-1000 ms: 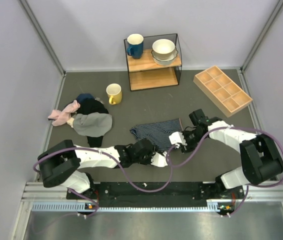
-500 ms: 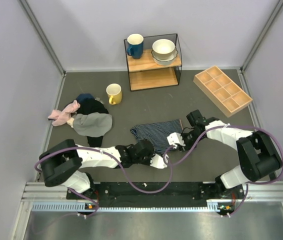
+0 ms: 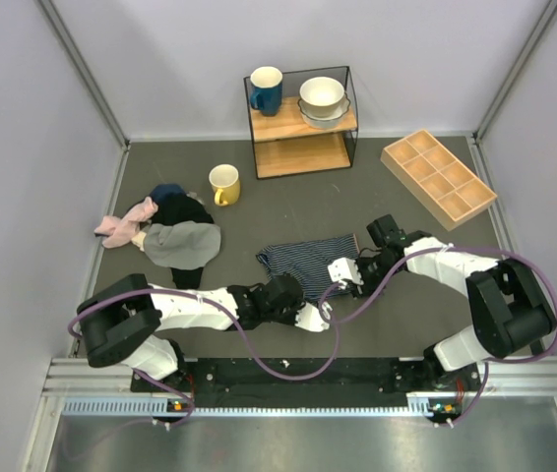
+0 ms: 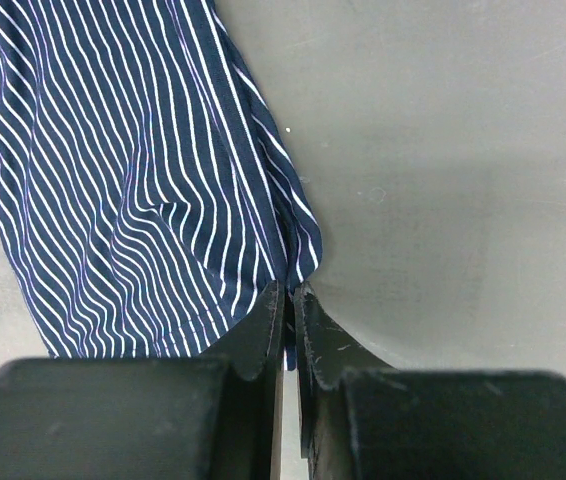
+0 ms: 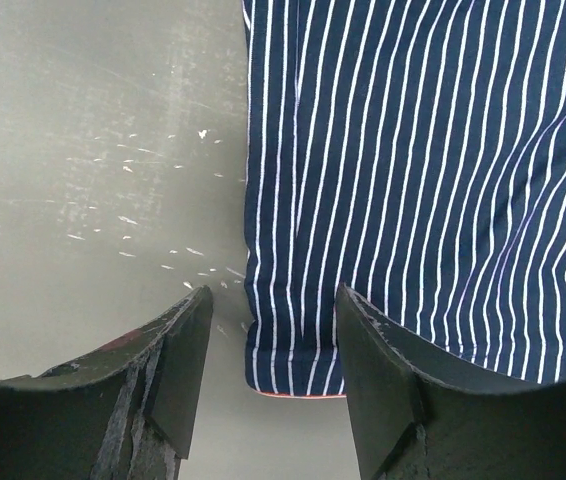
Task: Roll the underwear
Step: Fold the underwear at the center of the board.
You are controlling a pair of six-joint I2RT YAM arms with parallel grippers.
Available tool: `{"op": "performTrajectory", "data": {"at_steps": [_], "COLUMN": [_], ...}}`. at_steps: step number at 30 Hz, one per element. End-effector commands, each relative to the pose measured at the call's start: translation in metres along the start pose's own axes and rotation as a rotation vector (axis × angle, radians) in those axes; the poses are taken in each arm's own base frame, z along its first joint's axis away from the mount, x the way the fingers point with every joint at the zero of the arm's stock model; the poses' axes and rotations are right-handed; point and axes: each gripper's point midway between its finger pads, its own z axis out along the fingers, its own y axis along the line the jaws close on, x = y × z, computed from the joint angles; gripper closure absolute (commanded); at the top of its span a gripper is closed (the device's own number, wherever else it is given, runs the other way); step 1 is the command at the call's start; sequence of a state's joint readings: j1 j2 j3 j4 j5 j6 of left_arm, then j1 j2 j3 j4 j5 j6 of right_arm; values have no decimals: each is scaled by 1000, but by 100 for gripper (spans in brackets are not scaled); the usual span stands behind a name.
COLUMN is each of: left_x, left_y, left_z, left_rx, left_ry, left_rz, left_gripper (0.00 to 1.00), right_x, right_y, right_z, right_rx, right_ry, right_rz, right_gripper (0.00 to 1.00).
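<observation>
The underwear (image 3: 306,258), navy with thin white stripes, lies flat on the dark mat in the middle of the table. In the left wrist view my left gripper (image 4: 289,290) is shut on a thin fold at the near corner of the underwear (image 4: 113,150). From above, the left gripper (image 3: 318,309) sits at the cloth's near edge. My right gripper (image 5: 273,295) is open, its fingers on either side of a hemmed corner of the underwear (image 5: 413,150), with nothing pinched. In the top view the right gripper (image 3: 338,279) is at the cloth's right side.
A heap of clothes lies at the left, with a grey cloth (image 3: 182,244) and a pink cloth (image 3: 119,226). A yellow mug (image 3: 224,184) stands behind it. A shelf (image 3: 303,118) at the back holds a blue mug (image 3: 266,88) and bowls (image 3: 322,98). A wooden compartment tray (image 3: 438,177) lies at the back right.
My left gripper has shut on the underwear's near corner. The right gripper has shifted a little toward the cloth, its fingers narrowing and then widening.
</observation>
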State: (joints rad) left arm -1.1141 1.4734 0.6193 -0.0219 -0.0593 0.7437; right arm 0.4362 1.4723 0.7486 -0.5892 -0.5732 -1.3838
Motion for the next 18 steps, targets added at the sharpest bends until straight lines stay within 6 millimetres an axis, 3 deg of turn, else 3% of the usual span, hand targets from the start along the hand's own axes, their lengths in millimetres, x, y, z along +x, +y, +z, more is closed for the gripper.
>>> {"op": "performTrajectory", "data": {"at_steps": [1, 10, 18], "left_x": [-7, -7, -5], "left_y": [2, 3, 5], "left_z": [-4, -4, -5], "left_rx": [13, 4, -11], "left_ry": [-18, -19, -17], "left_rz": [4, 4, 3], "left_gripper": [98, 99, 100], "right_x": [-3, 20, 26], "right_y": [-13, -16, -7], "right_z": [1, 9, 13], "right_rx": [34, 22, -38], "right_ry": [17, 114, 147], "right_rz": [-28, 26, 68], "right_gripper": [46, 50, 87]}}
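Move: The underwear's near right corner lies practically at the right hand, about 1 cm ahead and 1 cm below, between its open fingers. The near left corner, already pinched by the left hand, is some 9 cm to the left of the right hand and 3 cm back. The wooden tray stands roughly 21 cm ahead and 16 cm right of it. From the left hand, the near right corner is about 9 cm right and 4 cm ahead. Right hand eases about 1 cm forward and shuts, pinching the underwear's near right corner; left keeps its pinch. ##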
